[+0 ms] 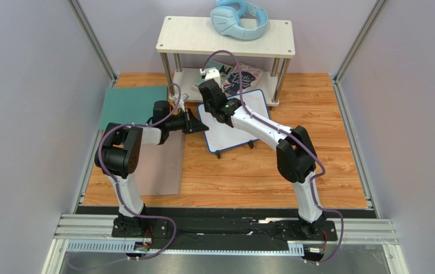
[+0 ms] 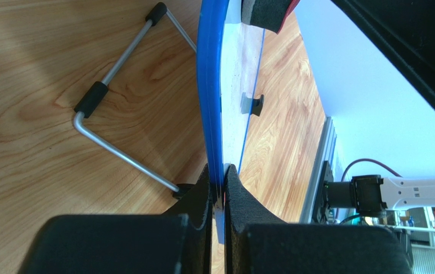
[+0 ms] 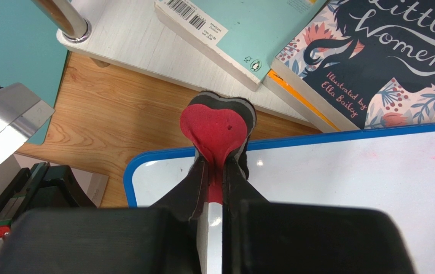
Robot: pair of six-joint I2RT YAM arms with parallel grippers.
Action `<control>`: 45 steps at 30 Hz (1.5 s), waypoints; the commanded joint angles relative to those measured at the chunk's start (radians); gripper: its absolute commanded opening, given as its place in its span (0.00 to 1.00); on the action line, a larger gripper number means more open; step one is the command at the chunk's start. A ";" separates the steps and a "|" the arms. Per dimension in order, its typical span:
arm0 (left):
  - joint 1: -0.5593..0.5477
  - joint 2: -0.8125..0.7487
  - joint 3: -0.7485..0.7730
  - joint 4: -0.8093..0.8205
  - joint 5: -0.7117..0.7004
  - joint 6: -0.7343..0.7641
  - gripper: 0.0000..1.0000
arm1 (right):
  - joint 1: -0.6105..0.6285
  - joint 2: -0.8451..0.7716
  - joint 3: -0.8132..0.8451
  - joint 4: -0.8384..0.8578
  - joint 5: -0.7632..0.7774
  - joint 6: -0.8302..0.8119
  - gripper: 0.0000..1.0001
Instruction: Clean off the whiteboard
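Observation:
The whiteboard [image 1: 242, 128] with its blue frame lies tilted on the wooden table, propped on a wire stand [image 2: 123, 91]. My left gripper [image 1: 201, 126] is shut on the board's left edge, its pads [image 2: 234, 188] pinching the blue frame [image 2: 213, 103]. My right gripper [image 3: 217, 162] is shut on a red heart-shaped eraser [image 3: 217, 128] with a black felt pad. The eraser is held just above the board's far left corner, overlapping the top frame. The white surface [image 3: 345, 188] shows only faint pink smudges [image 3: 433, 155] at the right.
A low white shelf [image 1: 225, 34] stands just behind the board, with books [image 3: 368, 63] on its lower level and blue headphones [image 1: 239, 20] on top. A teal mat [image 1: 131, 105] and a grey-brown mat [image 1: 165, 165] lie to the left. Grey walls enclose the table.

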 commanded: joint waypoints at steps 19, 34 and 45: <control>-0.014 0.001 0.011 -0.013 -0.009 0.073 0.00 | 0.015 -0.111 -0.423 -0.024 -0.140 0.069 0.00; -0.014 -0.005 0.006 -0.013 -0.013 0.074 0.00 | -0.048 -0.173 -0.580 -0.125 -0.057 0.141 0.00; -0.014 -0.018 0.002 -0.010 -0.012 0.076 0.00 | -0.048 -0.271 -0.658 -0.176 0.006 0.184 0.00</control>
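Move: My right hand already grips the red eraser at the whiteboard's top edge, near its left corner. The board's middle lies about 11 cm to the right, 5 cm back and 6 cm lower. My left fingers, pinching the board's left edge, are some 8 cm back of that hand, level sideways, 5 cm lower; from them the board's middle is about 11 cm right and 3 cm ahead. The teal book lies about 15 cm ahead and 2 cm right of my right hand, Little Women 14 cm ahead and 14 cm right, both 10 cm below. I draw the eraser back and down the whiteboard's left part first, ease off briefly, then sweep right as I go on down and back to just above the bottom edge: about 11 cm back, 9 cm right and 9 cm down in all. My right fingers stay shut on it and tip some 15 degrees further down, while my left hand stays put, still pinching the left edge. ##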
